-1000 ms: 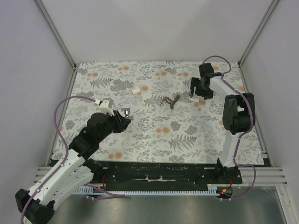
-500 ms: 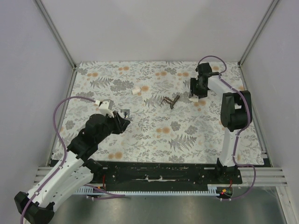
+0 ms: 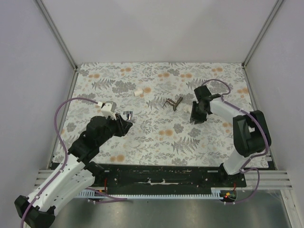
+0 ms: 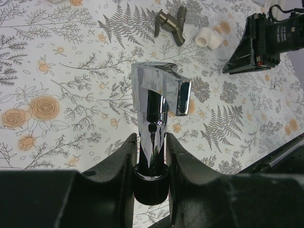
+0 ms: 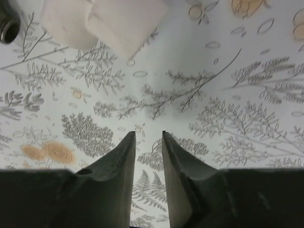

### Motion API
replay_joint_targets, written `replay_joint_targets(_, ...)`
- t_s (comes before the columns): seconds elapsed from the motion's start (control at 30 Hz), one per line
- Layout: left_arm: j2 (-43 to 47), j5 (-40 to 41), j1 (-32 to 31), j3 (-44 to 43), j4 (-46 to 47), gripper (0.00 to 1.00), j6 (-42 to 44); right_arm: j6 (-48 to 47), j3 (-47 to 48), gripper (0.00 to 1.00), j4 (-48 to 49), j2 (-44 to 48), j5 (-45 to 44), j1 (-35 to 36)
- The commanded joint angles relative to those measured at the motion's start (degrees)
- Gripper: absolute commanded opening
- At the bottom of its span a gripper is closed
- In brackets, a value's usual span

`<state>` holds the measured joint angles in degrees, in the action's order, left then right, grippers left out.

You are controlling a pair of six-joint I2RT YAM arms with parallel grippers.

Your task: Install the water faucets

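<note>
A shiny chrome water faucet (image 4: 159, 95) stands up between my left gripper's (image 4: 151, 137) fingers, which are shut on its black base and hold it a little above the floral mat; from above it shows at the left (image 3: 127, 114). A second, dark bronze faucet (image 3: 173, 102) lies on the mat at the centre. My right gripper (image 5: 148, 134) is partly open with nothing between its fingers, hovering over bare mat (image 3: 195, 111). A white plastic fitting (image 5: 102, 21) lies ahead of it, apart from the fingertips.
Another white plastic piece (image 3: 138, 92) lies at the back left of the mat. Grey walls and metal frame rails (image 3: 57, 35) bound the cell on three sides. The black base rail (image 3: 161, 178) runs along the near edge.
My right gripper has closed partway and drawn back toward the near side, away from the white fitting, holding nothing. The left gripper has kept its hold on the chrome faucet, almost still.
</note>
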<state>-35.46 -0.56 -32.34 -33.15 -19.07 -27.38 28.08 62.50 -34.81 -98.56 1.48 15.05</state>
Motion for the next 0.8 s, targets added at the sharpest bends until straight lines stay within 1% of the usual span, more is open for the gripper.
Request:
replay_joint_targets(0.0,0.5,-1.1,0.2,-1.0,4.7,0.02,3.2,3.6,-2.2,0.42,1.1,8.3,0.7,1.1)
replay_joint_targets(0.07,0.8,-1.5,0.3,-1.0,4.7,0.02,3.5,-1.5,0.1,0.57,-0.3,9.4,0.0,1.1)
replay_joint_targets(0.1,0.9,-1.5,0.2,-0.8,4.7,0.02,3.5,-5.7,2.3,0.65,-1.8,9.1,0.0,1.1)
replay_joint_targets(0.13,1.2,-1.6,0.2,-0.6,4.7,0.02,3.5,-8.6,4.5,0.69,-3.5,8.2,0.5,1.1)
replay_joint_targets(0.17,1.4,-1.6,0.2,-0.4,4.7,0.02,3.6,-11.8,7.8,0.71,-5.9,7.1,0.5,1.1)
replay_joint_targets(0.23,1.7,-1.6,0.2,-0.5,4.5,0.02,3.6,-17.6,12.3,0.73,-8.6,4.9,0.7,1.3)
replay_joint_targets(0.33,2.1,-1.8,0.2,-0.5,4.0,0.02,3.5,-25.2,17.5,0.75,-11.5,0.8,-2.7,2.9)
replay_joint_targets(0.4,2.4,-2.0,0.1,-0.7,3.3,0.02,3.5,-30.2,20.1,0.77,-12.7,-2.0,-4.0,3.6)
replay_joint_targets(0.47,2.5,-2.2,0.2,-0.8,2.7,0.02,3.4,-33.9,23.2,0.8,-14.4,-5.0,-3.5,3.9)
replay_joint_targets(0.57,2.7,-2.3,0.2,-0.9,1.7,0.02,3.2,-38.0,27.5,0.83,-16.8,-9.9,-2.5,4.4)
replay_joint_targets(0.77,2.5,-2.3,0.2,-1.4,0.4,0.02,2.9,-40.5,34.3,0.83,-18.0,-17.8,-3.2,5.4)
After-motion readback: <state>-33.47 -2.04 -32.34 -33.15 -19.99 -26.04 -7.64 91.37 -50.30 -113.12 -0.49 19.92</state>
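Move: The white pipe elbow lies about 7 cm ahead of the right hand and 1 cm to its left, roughly at fingertip height. The brown faucet lies beyond it, some 11 cm ahead of the right hand and 8 cm to its left. From the left hand, which already holds the chrome faucet, the elbow is about 11 cm ahead, 26 cm to the right and 17 cm below. Lift the right gripper off to nearly 9 cm, after a small draw back, swinging it forward over the table towards the white elbow, about 7 cm on balance. Turn it some 40 degrees counter-clockwise, open the nearly shut fingers wide, then lower about 5 cm so that they come down over the elbow without gripping it. ##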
